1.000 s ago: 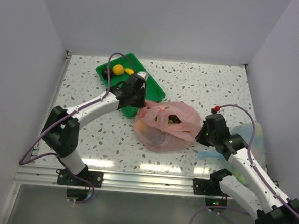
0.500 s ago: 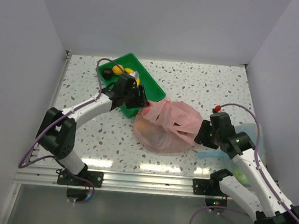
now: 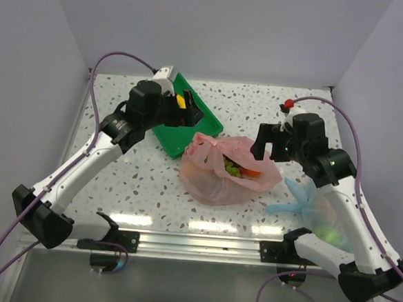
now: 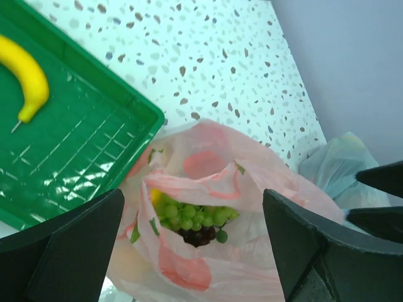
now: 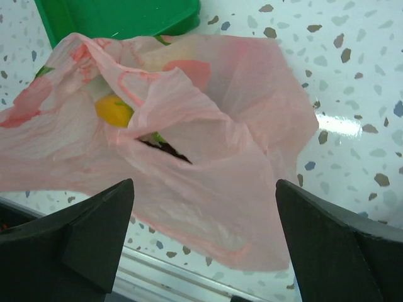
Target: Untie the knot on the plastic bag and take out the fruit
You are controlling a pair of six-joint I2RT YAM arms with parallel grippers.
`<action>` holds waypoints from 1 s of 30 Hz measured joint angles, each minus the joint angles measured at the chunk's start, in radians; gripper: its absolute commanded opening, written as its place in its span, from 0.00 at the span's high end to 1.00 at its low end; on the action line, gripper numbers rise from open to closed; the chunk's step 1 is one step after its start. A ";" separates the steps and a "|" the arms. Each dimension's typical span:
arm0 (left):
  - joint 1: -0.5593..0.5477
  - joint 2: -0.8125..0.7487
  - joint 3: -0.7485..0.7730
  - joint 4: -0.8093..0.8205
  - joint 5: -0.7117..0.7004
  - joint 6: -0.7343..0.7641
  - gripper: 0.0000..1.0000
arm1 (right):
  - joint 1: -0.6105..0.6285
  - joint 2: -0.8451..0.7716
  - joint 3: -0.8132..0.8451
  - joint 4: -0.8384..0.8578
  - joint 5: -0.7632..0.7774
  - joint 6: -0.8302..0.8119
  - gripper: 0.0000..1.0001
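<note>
The pink plastic bag (image 3: pixel 217 180) lies at the table's centre with its mouth gaping. The knot is not in view. Fruit shows inside: green grapes (image 4: pixel 192 214) over dark grapes (image 4: pixel 200 236), a yellow piece (image 5: pixel 113 110) and an orange piece (image 3: pixel 252 172). My left gripper (image 3: pixel 187 107) hangs open above the tray's near end, looking down into the bag (image 4: pixel 208 270), its jaws wide and empty. Right of the bag my right gripper (image 3: pixel 264 145) is raised, open and empty, with the bag (image 5: pixel 214 176) below it.
A green tray (image 3: pixel 172 132) sits behind and left of the bag, holding a yellow banana (image 4: pixel 25 75). A pale blue bag (image 3: pixel 318 207) lies at the right, under the right arm. White walls enclose the table on three sides.
Both grippers went from shut at the bag's two sides to wide open, let go of the plastic and lifted away. The bag's mouth has dropped open, and the fruit now shows.
</note>
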 measured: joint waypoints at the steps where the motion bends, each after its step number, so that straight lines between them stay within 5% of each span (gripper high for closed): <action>1: -0.012 0.011 0.032 -0.007 -0.006 0.011 0.06 | 0.000 0.029 0.001 0.017 -0.011 -0.013 0.01; 7: -0.177 0.146 0.274 -0.021 -0.033 0.116 0.15 | 0.001 0.182 0.000 0.080 -0.093 -0.058 0.01; 11: -0.266 0.204 0.285 -0.031 -0.024 0.192 0.26 | 0.016 0.243 -0.012 0.116 -0.123 -0.082 0.01; 14: -0.306 0.211 0.192 -0.029 -0.021 0.238 0.35 | 0.026 0.270 -0.048 0.150 -0.140 -0.091 0.01; 22: -0.368 0.172 -0.208 -0.056 0.002 0.263 0.39 | 0.033 0.364 -0.163 0.209 -0.144 -0.094 0.01; 30: -0.415 0.147 -0.366 -0.056 -0.018 0.250 0.38 | 0.117 0.478 -0.179 0.234 -0.080 -0.101 0.08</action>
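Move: From the left hand, high over the tray's near edge, the pink plastic bag's middle lies about 7 cm back, 13 cm right and 25 cm below; the green tray is centred some 14 cm ahead and 6 cm left. From the right hand, the bag is roughly 2 cm ahead, 7 cm left and 22 cm below, the grapes in its mouth 4 cm ahead and 5 cm left, the blue bag 7 cm back and 21 cm right. Left arcs up, then down-back to the bag's near side, narrowing; open right sinks some 18 cm towards it. ##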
